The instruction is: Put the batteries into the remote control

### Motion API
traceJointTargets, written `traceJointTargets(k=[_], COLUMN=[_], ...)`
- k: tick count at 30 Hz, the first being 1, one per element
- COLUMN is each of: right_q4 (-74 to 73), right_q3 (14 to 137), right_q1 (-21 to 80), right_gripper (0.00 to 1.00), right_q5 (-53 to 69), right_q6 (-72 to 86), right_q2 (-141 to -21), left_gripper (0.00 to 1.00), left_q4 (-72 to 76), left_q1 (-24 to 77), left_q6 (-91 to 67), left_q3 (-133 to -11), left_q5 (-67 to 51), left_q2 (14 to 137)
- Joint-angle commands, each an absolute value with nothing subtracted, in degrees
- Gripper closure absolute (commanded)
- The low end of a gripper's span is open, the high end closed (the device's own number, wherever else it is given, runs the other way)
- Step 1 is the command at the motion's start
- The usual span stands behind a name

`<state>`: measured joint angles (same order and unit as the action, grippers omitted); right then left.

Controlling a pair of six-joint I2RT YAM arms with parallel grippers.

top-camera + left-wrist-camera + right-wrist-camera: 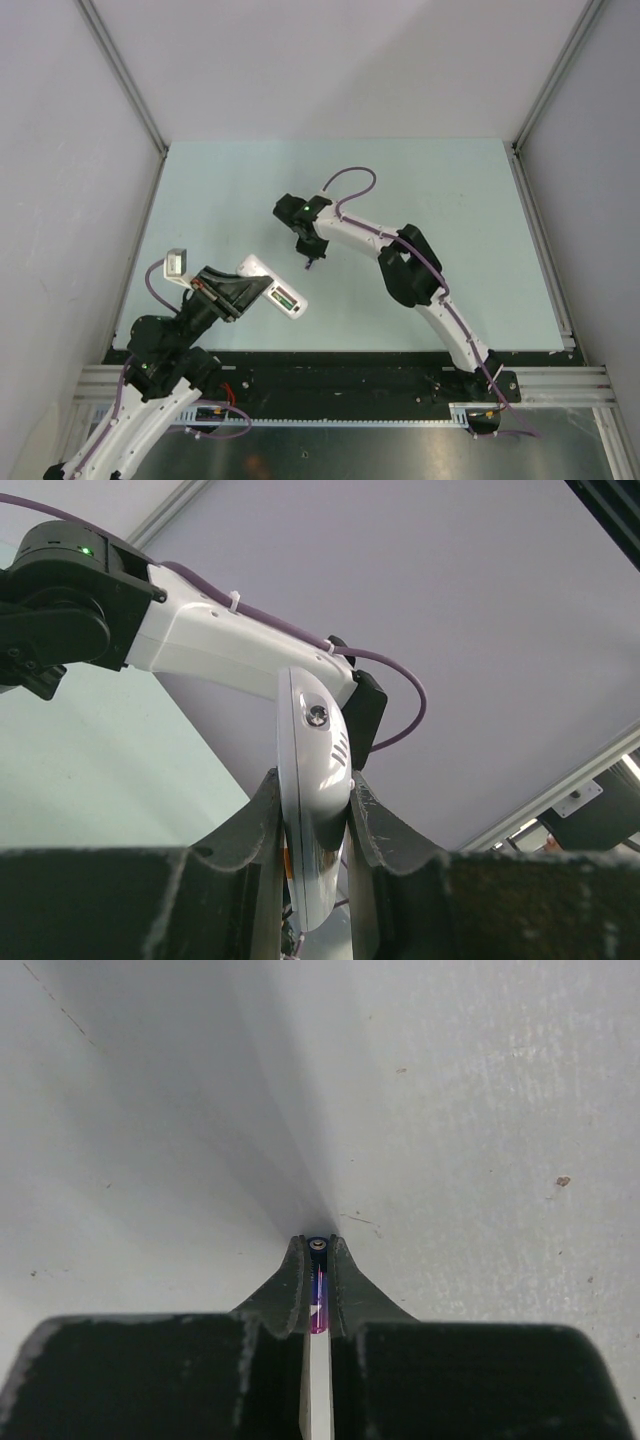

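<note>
My left gripper (250, 288) is shut on the white remote control (272, 284) and holds it above the table's near left, back side up. A green battery (283, 296) lies in its open compartment. In the left wrist view the remote control (312, 780) stands edge-on between the two dark fingers (255, 825). My right gripper (311, 256) points down at the table's middle, to the right of the remote and beyond it. In the right wrist view it (318, 1252) is shut on the purple battery (319, 1295), whose metal tip shows between the fingertips, at or just above the table surface.
A small grey and white piece (176, 263) sits on the left arm. The pale green table (430, 200) is fenced by grey walls and metal rails (540, 95). The right arm (200, 640) crosses the left wrist view.
</note>
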<state>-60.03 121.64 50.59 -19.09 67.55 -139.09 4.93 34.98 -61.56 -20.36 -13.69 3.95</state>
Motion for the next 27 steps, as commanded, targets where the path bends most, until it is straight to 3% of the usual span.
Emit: traceJointTargets(k=[1, 9, 14, 21, 27], right_q4=[-60.74, -45.38, -42.45, -34.05, -20.57], right_q3=[116.64, 89.6, 83.15, 78.06, 67.41], right_q1=[50.45, 49.3, 52.82, 64.94, 73.82], right_gripper=[1.0, 1.0, 1.0, 1.0, 1.0], right_q5=[-20.29, -30.05, -34.54, -37.61, -31.38], right_q6=[63.38, 45.63, 32.82, 17.52, 7.57], right_q2=[-136.34, -104.63, -84.78, -67.71, -56.08], left_gripper=[1.0, 1.0, 1.0, 1.0, 1.0], left_q4=[5.8, 5.01, 5.27, 9.75, 15.2], left_q1=[35.42, 35.33, 35.33, 35.25, 34.98], left_q6=[-61.88, -59.51, -56.61, -54.67, -53.96], left_q3=[-20.92, -22.41, -24.08, -26.89, -30.76], left_q5=[-13.89, -13.97, -14.15, -16.26, -20.3], left_q2=[3.43, 7.2, 12.12, 23.62, 33.3])
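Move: My left hand already holds the remote control up in the air, its open slot showing. From my right hand, shut on the purple battery at the table top, the remote's middle is about 23 cm back, 3 cm left and 30 cm up. The green battery already in the slot lies roughly 25 cm back, level sideways and 29 cm up. From my left hand, the purple battery is about 22 cm ahead, 5 cm right and 31 cm down. Keeping the purple battery pinched, my right hand sweeps low to the right by about 10 cm, then climbs fast and draws back towards the remote, some 30 cm up in all, swinging its fingers from down to forward-left. Meanwhile my left hand keeps its grip and brings the remote forward, right and down, about 5 cm each way, tilting slightly. ##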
